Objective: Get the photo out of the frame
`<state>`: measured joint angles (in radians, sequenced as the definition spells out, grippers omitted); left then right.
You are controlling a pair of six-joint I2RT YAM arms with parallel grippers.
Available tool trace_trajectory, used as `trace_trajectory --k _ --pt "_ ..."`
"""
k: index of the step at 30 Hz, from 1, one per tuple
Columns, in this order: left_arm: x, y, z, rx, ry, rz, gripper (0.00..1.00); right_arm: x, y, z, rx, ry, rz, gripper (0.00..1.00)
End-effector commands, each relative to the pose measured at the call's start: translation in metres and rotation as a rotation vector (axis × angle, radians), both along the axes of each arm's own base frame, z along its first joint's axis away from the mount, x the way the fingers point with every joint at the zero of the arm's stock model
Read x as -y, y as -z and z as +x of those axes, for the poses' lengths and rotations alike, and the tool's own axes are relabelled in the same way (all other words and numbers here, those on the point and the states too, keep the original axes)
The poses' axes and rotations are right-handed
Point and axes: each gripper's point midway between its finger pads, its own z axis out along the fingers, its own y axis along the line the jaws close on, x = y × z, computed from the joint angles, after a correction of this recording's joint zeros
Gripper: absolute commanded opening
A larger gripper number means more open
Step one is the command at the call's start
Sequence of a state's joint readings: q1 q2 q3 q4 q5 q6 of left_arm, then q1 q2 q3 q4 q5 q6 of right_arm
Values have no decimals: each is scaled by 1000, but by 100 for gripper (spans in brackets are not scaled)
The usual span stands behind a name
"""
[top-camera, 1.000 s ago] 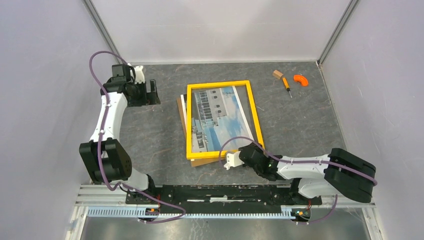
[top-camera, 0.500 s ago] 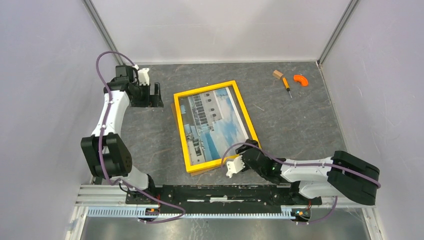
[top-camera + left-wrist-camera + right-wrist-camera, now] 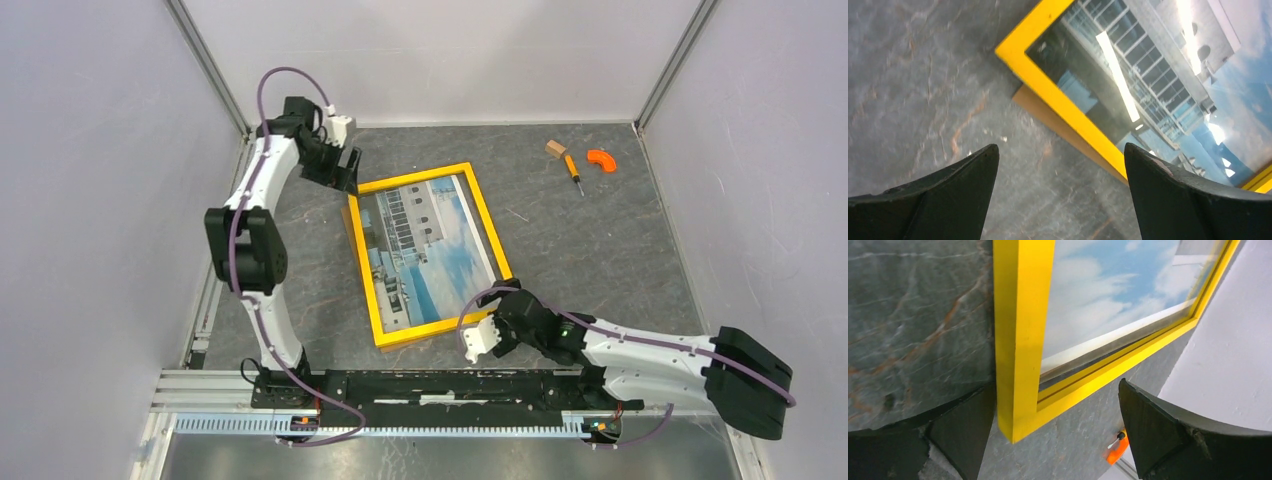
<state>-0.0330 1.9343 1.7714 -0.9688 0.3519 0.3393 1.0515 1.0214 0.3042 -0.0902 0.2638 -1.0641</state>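
Note:
The frame (image 3: 371, 262), with its yellow border, lies flat and slightly turned in the middle of the table. The photo (image 3: 425, 248) of a white building and blue sky shows inside it. My left gripper (image 3: 342, 175) hangs open just off the frame's far left corner. In the left wrist view the gripper (image 3: 1060, 165) has only table between its fingers, with the frame (image 3: 1058, 95) and photo (image 3: 1158, 65) beyond. My right gripper (image 3: 503, 318) is open around the near right corner. In the right wrist view the gripper (image 3: 1057, 386) straddles the frame (image 3: 1020, 340), unclamped, and the photo (image 3: 1098, 290) shows behind glass.
A brown backing board (image 3: 1038, 107) peeks out under the frame's left side. An orange-handled screwdriver (image 3: 573, 168), a small wooden block (image 3: 553, 148) and an orange curved piece (image 3: 601, 159) lie at the back right. White walls enclose the table.
The frame, raised and offset a second ago, has dropped flat over the photo. My right gripper opened and let go of its near corner. The left arm swung right to the far left corner.

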Motion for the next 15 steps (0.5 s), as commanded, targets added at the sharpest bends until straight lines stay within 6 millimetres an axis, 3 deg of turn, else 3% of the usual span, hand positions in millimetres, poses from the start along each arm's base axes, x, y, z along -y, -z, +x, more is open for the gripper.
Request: trace_trajectory --k 1,7,10,15 --pt "22 -4 26 31 121 -1 100 31 39 -45 -225 -81 -146 98" --pt "57 12 55 31 240 42 100 34 28 -48 -254 -44 -134 98" --pt "70 35 61 10 288 94 100 35 20 -46 -259 19 -83 98" --pt "78 59 76 22 284 136 100 34 10 -27 -186 155 -16 98"
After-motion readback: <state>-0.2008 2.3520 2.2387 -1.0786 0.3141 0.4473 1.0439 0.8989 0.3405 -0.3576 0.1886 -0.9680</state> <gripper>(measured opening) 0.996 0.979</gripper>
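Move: The frame's far-left corner lies about 7 cm ahead of the left hand, level sideways and some 12 cm below; the middle of its far edge is roughly 10 cm ahead and 13 cm right, and the photo's middle 10 cm back and 18 cm right, both about as low. From the right hand, that far-left corner is about 29 cm ahead, 32 cm left and 2 cm lower. Left hand swings right, forward and down about 11 cm, towards the frame's far edge; right eases back-right 3 cm. ##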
